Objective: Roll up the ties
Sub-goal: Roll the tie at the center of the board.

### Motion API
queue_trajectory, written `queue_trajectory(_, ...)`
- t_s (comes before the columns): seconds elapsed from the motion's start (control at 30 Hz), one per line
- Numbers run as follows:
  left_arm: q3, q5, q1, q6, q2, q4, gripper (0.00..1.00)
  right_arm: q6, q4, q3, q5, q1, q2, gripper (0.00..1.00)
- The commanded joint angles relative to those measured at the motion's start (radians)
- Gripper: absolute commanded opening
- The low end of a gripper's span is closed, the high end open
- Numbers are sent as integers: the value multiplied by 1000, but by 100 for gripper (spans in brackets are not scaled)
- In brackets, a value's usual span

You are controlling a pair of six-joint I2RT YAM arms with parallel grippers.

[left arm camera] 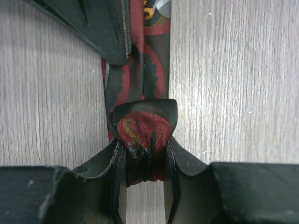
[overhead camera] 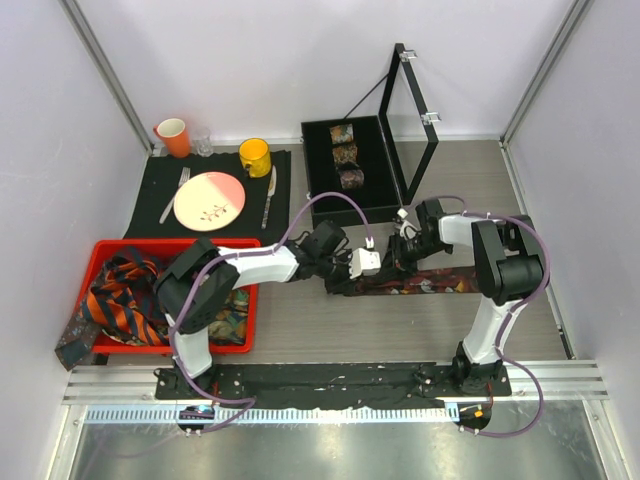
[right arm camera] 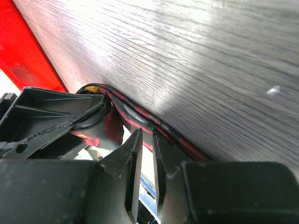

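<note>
A dark red-brown patterned tie [overhead camera: 440,281] lies flat across the table. My left gripper [overhead camera: 341,279] is shut on its left end, which is folded into a small bunch between the jaws [left arm camera: 142,156]; the strip [left arm camera: 154,70] runs away from it. My right gripper [overhead camera: 400,262] is just to the right, low over the same tie. Its fingers [right arm camera: 146,133] are almost together, with the tie's edge [right arm camera: 140,116] at their tips. Three rolled ties [overhead camera: 345,155] sit in a black box [overhead camera: 320,180]. An orange-navy striped tie [overhead camera: 120,305] lies in a red bin [overhead camera: 175,246].
The box's lid [overhead camera: 410,120] stands open behind my right arm. A dark mat [overhead camera: 150,195] at the back left holds a plate [overhead camera: 209,200], cutlery, a yellow mug [overhead camera: 255,156], an orange cup [overhead camera: 173,136] and a glass. More ties hang over the bin's left edge.
</note>
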Motion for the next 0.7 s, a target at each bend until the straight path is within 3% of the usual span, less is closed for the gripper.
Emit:
queue_trajectory(0.0, 2, -57, 5, -83, -77, -17, 6, -70, 5, -16, 182, 8, 48, 21)
queue_trajectory(0.2, 29, -104, 3, -19, -21, -118, 16, -92, -1, 17, 179, 9, 45, 22)
queue_trajectory(0.37, 55, -103, 2, 25, 59, -204, 27, -97, -18, 26, 81, 8, -39, 36)
queue_trajectory(0.53, 48, -93, 1, 42, 73, -218, 28, -35, -11, 8, -89, 13, -118, 47)
queue_trajectory(0.67, 45, -96, 1, 41, 82, -218, 29, 3, 58, -31, -163, 48, -139, 48)
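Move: The tie's rolled end is already between my left fingertips, right at the hand point. It lies about 6 cm to the left of my right hand and 2 cm back, roughly level. From that hand, the middle of the flat tie is some 10 cm to the right, 1 cm back and 1 cm below. The black case is about 23 cm ahead and 6 cm to the left, near level. My right fingertips stay down on the tie's far edge beside the roll, then spread to about half open as I lift them clear, some 3 cm up and 1 cm left. My left hand keeps its hold on the roll, bobbing up about 1 cm, then settling slightly below where it began, nudged forward and tilted about 5 degrees. ##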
